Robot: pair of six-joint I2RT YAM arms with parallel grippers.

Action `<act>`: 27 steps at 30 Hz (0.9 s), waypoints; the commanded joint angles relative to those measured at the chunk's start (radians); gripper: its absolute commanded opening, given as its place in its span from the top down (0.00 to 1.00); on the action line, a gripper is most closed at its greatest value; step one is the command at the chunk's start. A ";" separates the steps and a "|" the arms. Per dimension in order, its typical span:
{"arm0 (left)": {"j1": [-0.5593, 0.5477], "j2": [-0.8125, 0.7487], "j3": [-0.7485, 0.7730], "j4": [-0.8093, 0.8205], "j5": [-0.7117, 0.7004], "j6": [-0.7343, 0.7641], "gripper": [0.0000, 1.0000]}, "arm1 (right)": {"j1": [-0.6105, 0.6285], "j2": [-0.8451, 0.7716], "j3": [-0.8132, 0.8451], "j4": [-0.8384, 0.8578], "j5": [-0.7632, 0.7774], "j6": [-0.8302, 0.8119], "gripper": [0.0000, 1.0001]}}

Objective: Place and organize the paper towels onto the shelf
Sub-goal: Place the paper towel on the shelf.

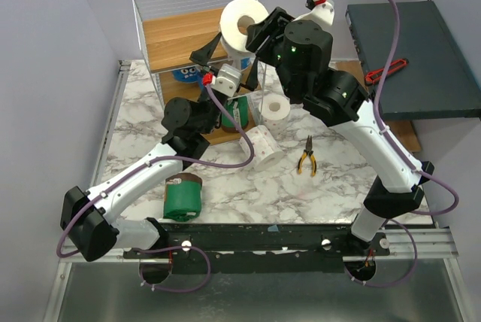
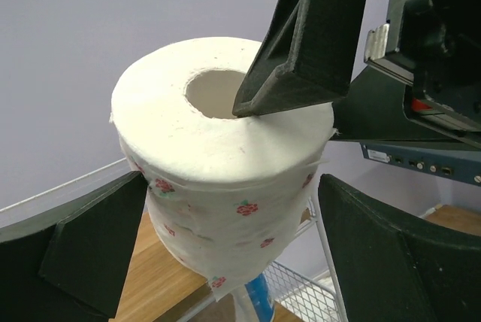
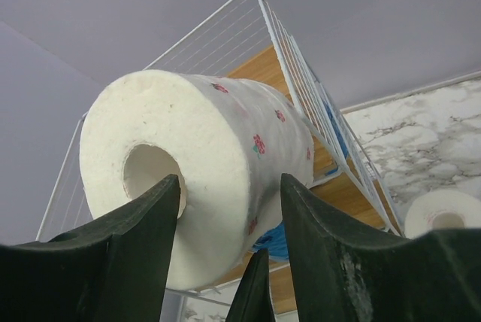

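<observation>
A white paper towel roll with red speckles [image 1: 240, 22] [image 2: 218, 164] [image 3: 210, 149] hangs at the top right corner of the shelf [image 1: 176, 32] [image 3: 248, 32]. My right gripper [image 1: 257, 32] [image 3: 225, 190] straddles the roll's wall, one finger at the hollow core, the other just outside, jaws parted. My left gripper [image 1: 222, 56] [image 2: 233, 186] is open wide, its fingers flanking the roll's sides from below. A blue-wrapped roll [image 1: 184, 75] sits on the middle tier and a green one [image 1: 239, 111] lower down.
On the marble table lie a green roll [image 1: 183, 195], a speckled roll [image 1: 261, 146], an upright white roll [image 1: 274, 109] and yellow-handled pliers [image 1: 306, 158]. A dark flat box [image 1: 413, 59] with a red-handled tool [image 1: 385, 72] sits at the right.
</observation>
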 commanded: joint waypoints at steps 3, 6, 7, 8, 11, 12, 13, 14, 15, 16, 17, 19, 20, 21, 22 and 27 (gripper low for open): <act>0.004 0.007 0.016 0.024 -0.042 0.006 0.01 | 0.003 0.004 -0.015 -0.007 -0.026 -0.035 0.37; 0.008 0.010 0.019 0.021 -0.043 0.004 0.01 | 0.003 0.002 -0.013 0.000 -0.023 -0.045 0.29; 0.008 0.011 0.022 0.019 -0.044 0.004 0.01 | 0.003 0.001 -0.010 0.000 -0.022 -0.048 0.26; 0.010 0.013 0.024 0.018 -0.046 0.005 0.01 | 0.003 0.001 -0.009 -0.001 -0.022 -0.050 0.24; 0.014 0.016 0.029 0.018 -0.054 0.004 0.01 | 0.004 -0.008 -0.008 0.000 -0.020 -0.052 0.18; 0.016 0.017 0.030 0.019 -0.058 0.005 0.01 | 0.003 -0.011 -0.008 0.001 -0.020 -0.052 0.17; 0.017 0.018 0.031 0.019 -0.062 0.004 0.01 | 0.003 -0.015 -0.008 0.000 -0.018 -0.052 0.16; 0.018 0.018 0.030 0.019 -0.063 0.004 0.01 | 0.003 -0.020 -0.010 0.004 -0.019 -0.052 0.16; 0.020 0.018 0.033 0.019 -0.063 0.003 0.01 | 0.003 -0.027 -0.017 0.011 -0.018 -0.056 0.15; 0.022 0.020 0.035 0.018 -0.064 0.005 0.01 | 0.004 -0.033 -0.026 0.025 -0.018 -0.059 0.15; 0.023 0.022 0.039 0.016 -0.064 0.005 0.01 | 0.003 -0.038 -0.029 0.031 -0.016 -0.063 0.15; 0.026 0.028 0.046 0.010 -0.068 0.005 0.01 | 0.003 -0.043 -0.028 0.037 -0.014 -0.067 0.14; 0.028 0.030 0.050 0.009 -0.072 0.005 0.01 | 0.003 -0.046 -0.028 0.040 -0.017 -0.067 0.14; 0.028 0.033 0.055 0.008 -0.079 0.005 0.01 | 0.003 -0.049 -0.031 0.046 -0.021 -0.066 0.14; 0.030 0.035 0.059 0.008 -0.084 0.004 0.01 | 0.003 -0.053 -0.034 0.051 -0.030 -0.065 0.14; 0.039 0.041 0.077 0.009 -0.106 0.001 0.01 | 0.003 -0.082 -0.054 0.070 -0.052 -0.043 0.13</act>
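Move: The flowered paper towel roll hangs tilted between the hands: its middle is about 4 cm ahead of the left hand point and 1 cm above, and some 3 cm ahead and 3 cm left of the right hand point, roughly 1 cm below. From the left hand, the top shelf's centre lies around 6 cm ahead, 9 cm left and 8 cm lower; the blue-wrapped roll on the middle shelf is some 7 cm ahead, 2 cm left and 22 cm down. Forward by roughly 1.5 cm and a little left, the left hand eases in under the roll with its fingers kept wide open, turning slightly counter-clockwise. Meanwhile the right hand holds almost still and spreads its fingers from about half open to nearly full, letting go of the roll's near rim, then starts to rise and draw back, under 1 cm. ##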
